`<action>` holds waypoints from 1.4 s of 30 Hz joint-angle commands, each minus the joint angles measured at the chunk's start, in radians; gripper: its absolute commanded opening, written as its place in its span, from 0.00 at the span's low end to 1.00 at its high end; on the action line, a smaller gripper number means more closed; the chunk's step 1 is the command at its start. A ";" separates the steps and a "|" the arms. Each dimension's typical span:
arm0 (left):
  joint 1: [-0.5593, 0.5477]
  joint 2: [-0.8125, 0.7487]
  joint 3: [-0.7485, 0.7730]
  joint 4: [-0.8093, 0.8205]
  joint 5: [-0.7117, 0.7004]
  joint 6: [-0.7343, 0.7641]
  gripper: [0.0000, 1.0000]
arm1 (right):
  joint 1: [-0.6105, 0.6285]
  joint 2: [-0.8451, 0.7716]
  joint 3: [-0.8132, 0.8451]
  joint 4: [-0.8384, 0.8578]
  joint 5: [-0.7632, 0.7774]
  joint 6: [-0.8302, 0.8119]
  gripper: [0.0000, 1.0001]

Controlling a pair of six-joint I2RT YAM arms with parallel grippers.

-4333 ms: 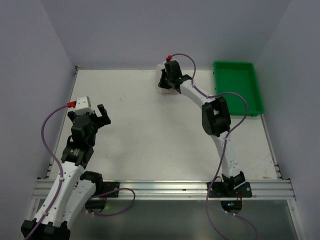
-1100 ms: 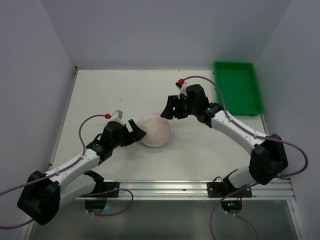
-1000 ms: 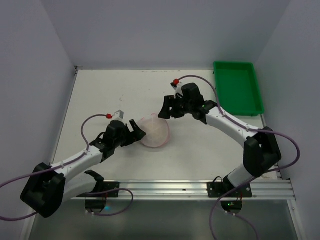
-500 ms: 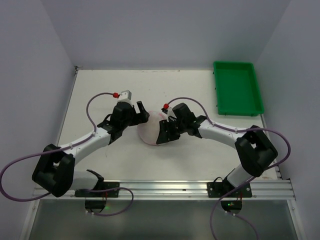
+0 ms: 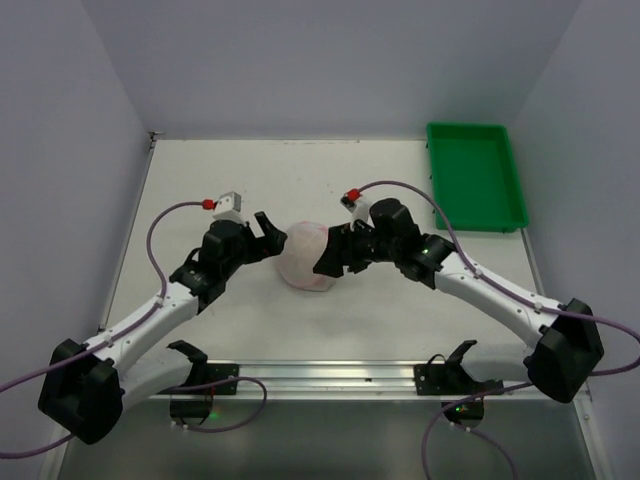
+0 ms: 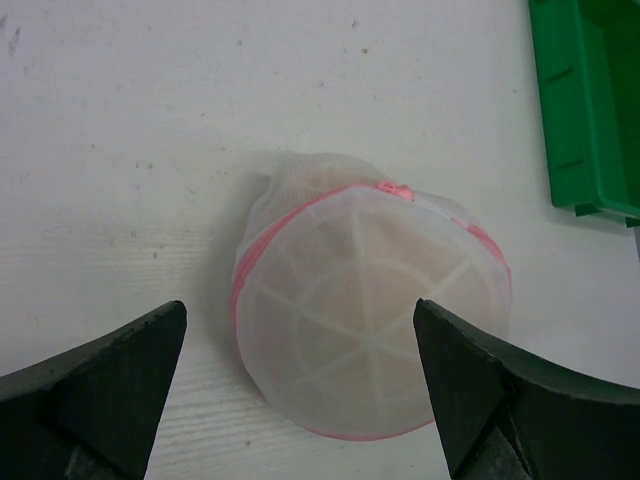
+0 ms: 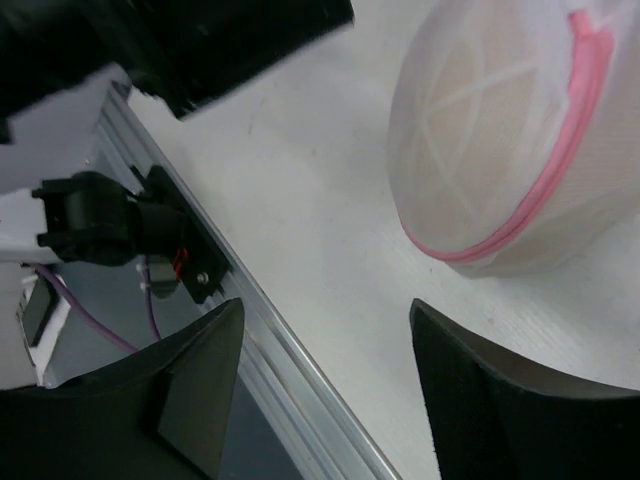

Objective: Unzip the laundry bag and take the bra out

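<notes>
The laundry bag (image 5: pixel 305 254) is a small round white mesh drum with a pink zip edge, standing mid-table. It shows in the left wrist view (image 6: pixel 370 345) and the right wrist view (image 7: pixel 500 140), zipped shut, with a tan shape dimly seen through the mesh; the bra itself is hidden inside. My left gripper (image 5: pixel 270 236) is open just left of the bag, its fingers (image 6: pixel 95 385) spread wide on either side. My right gripper (image 5: pixel 335 255) is open at the bag's right side, empty, with the bag up and right of its fingers (image 7: pixel 190 395).
A green tray (image 5: pixel 476 175) stands at the back right, its corner showing in the left wrist view (image 6: pixel 590 100). The aluminium rail (image 5: pixel 330 375) runs along the table's near edge.
The bag appeared mid-table and both arms closed in on it. In the last half second the left gripper drew back left and down, and the right gripper shifted slightly up-right beside the bag.
</notes>
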 commanded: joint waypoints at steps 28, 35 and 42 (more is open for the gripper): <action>0.227 0.514 -0.168 0.783 0.665 0.195 0.89 | -0.089 -0.147 -0.087 0.104 -0.071 -0.137 0.95; 0.225 0.522 -0.201 0.904 0.763 0.168 0.25 | -0.091 -0.152 -0.081 0.101 -0.061 -0.145 0.95; 0.223 0.530 -0.222 0.926 0.788 0.154 0.00 | -0.089 -0.112 -0.047 0.065 0.056 -0.116 0.93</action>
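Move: The laundry bag's middle lies about 8 cm to the right of the left gripper, about 1 cm nearer the base and 9 cm below it. Its pink zip pull, at the bag's far upper edge, lies some 5 cm ahead of the left gripper, 9 cm right and 4 cm below. From the right gripper, the bag's middle is about 5 cm ahead, 6 cm to the left and 11 cm below. Sink the left gripper about 7 cm beside the laundry bag, easing slightly left, then swing it right some 6 cm, turning clockwise about 30 degrees, and shut its wide-open fingers with their tips against the bag's left edge. Meanwhile draw the right gripper rightwards off the bag's right side, slightly up and forward, opening it nearly fully, then hold it there. ##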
